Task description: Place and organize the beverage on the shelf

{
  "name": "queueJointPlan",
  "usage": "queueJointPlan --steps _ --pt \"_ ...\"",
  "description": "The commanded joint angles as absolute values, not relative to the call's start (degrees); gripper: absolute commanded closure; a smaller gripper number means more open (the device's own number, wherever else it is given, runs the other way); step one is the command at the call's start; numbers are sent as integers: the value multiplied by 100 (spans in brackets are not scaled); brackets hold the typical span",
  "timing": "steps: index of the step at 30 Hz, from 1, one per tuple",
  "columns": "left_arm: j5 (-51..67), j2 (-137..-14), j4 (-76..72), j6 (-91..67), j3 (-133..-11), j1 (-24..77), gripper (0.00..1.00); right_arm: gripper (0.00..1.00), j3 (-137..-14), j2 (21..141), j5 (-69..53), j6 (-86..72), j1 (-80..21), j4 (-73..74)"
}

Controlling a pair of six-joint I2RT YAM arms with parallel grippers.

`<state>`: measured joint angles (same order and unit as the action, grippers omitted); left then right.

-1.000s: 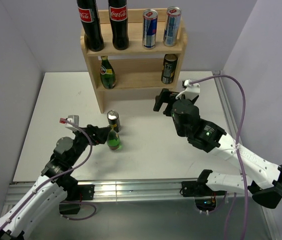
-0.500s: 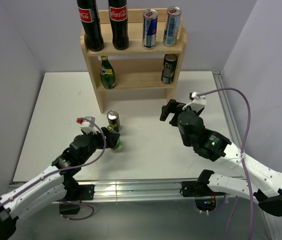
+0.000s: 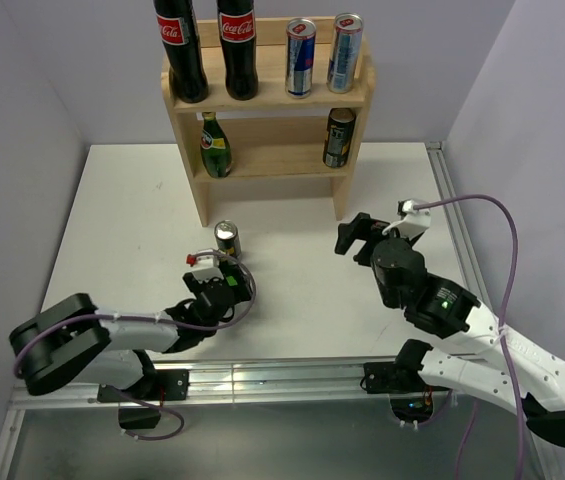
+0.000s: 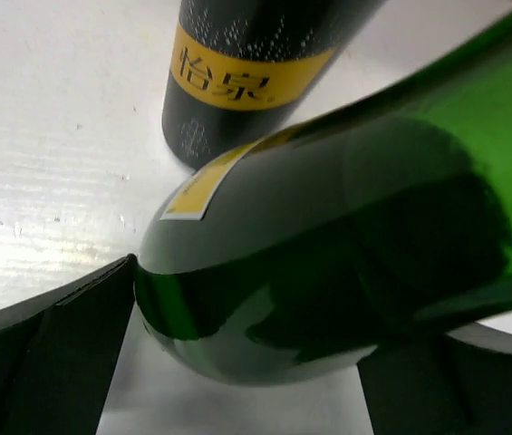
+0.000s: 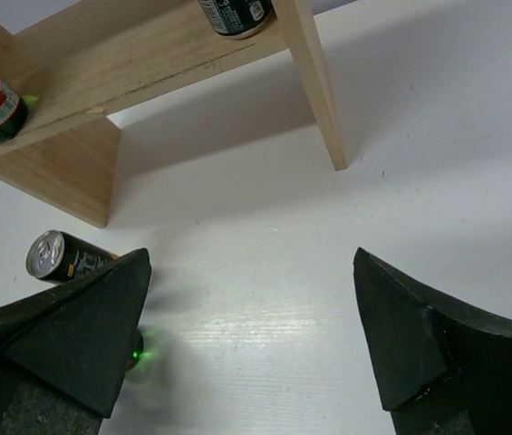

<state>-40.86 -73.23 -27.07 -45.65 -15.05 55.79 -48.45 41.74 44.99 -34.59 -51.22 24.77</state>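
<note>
The wooden shelf (image 3: 267,102) stands at the back. Its top tier holds two cola bottles (image 3: 180,50) and two cans (image 3: 300,58); its lower tier holds a green bottle (image 3: 215,147) and a black can (image 3: 338,137). A loose black can (image 3: 226,241) stands on the table in front of it. My left gripper (image 3: 226,290) lies low just near of that can. In the left wrist view its fingers (image 4: 56,353) stand open on both sides of a green bottle (image 4: 328,236), with the black can (image 4: 237,72) behind. My right gripper (image 3: 357,232) is open and empty.
The right wrist view shows the shelf's right leg (image 5: 314,82), the loose can (image 5: 65,258) at left and bare white table between the fingers. A metal rail (image 3: 262,378) runs along the near table edge. Grey walls close in on both sides.
My left arm has dropped low and pushed forward, and its gripper now sits round the green bottle and hides it from above. My right gripper has drawn back from the shelf, towards the right and nearer.
</note>
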Motion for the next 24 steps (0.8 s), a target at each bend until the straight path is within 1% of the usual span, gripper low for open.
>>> queueJointPlan --steps 1,5,7,8,9,10,11,13,14,17,18,19,20,21,22,23,24 --pt "-4772 -8049 -3655 -4860 -1441 5792 1 0 -4720 4008 4720 -3604 -5098 2549" --pt "-4974 -8700 -3876 -4931 -1582 5862 1 0 -4615 3946 4676 -3612 -5106 2531" --pt "-5045 -8762 -3990 -4843 -1591 5906 5 0 -4579 3972 4684 -3630 -5106 2514" --pt "-5158 -8797 -3982 -4851 -1617 5932 8 0 -4553 3981 4676 -3639 -5098 2505" --pt "-5185 -8815 -4016 -4791 -1608 5950 13 0 -4535 3981 4667 -3647 -5098 2487" --pt "-5246 -8824 -4025 -4781 -1617 5959 15 0 -4518 3999 4632 -3647 -5098 2470" --pt "-5343 -8816 -4008 -4807 -1600 5985 19 0 -4491 4016 4614 -3656 -5098 2435" --pt "-5405 -8789 -4034 -4781 -1573 6012 21 0 -4456 4051 4588 -3683 -5098 2417" --pt "-5466 -8780 -3999 -4799 -1573 6029 28 0 -4439 4060 4579 -3691 -5098 2408" --pt "-5589 -8806 -3877 -4816 -1643 6090 34 0 -4386 4096 4553 -3709 -5098 2347" --pt "-5651 -8824 -3824 -4816 -1670 6108 42 0 -4377 4096 4535 -3709 -5098 2338" --pt "-5695 -8842 -3780 -4825 -1722 6135 45 0 -4377 4131 4535 -3718 -5106 2338" --pt "-5730 -8877 -3710 -4843 -1749 6152 55 0 -4386 4140 4526 -3718 -5098 2338" --pt "-5809 -8894 -3552 -4895 -1793 6161 73 0 -4386 4140 4518 -3718 -5098 2338" --pt "-5853 -8912 -3446 -4930 -1871 6187 79 0 -4386 4157 4518 -3718 -5098 2347" --pt "-5897 -8947 -3367 -4965 -1916 6205 90 0 -4386 4149 4518 -3709 -5098 2355" --pt "-5976 -8956 -3175 -5053 -1951 6222 97 0 -4386 4140 4518 -3709 -5098 2355"
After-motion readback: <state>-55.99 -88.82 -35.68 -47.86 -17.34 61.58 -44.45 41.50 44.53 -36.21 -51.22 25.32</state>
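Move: The left gripper is wide open around the foot of the green bottle: its middle is about 2 cm ahead of the hand point, laterally level and some 4 cm above it. The black can stands about 8 cm straight beyond the bottle at roughly the same height, and the shelf's left leg is some 20 cm ahead and 5 cm left of the hand. From the right hand the bottle lies about 28 cm left, 2 cm ahead and 20 cm below. Bring the left gripper down about 2 cm and barely forward around the low part of the green bottle, turning it a little counter-clockwise. Once down, hold it nearly in place and close the fingers roughly a third of their range, until they pinch the bottle from both sides. Meanwhile let the empty, open right gripper sink some 3 cm, well clear to the right. ##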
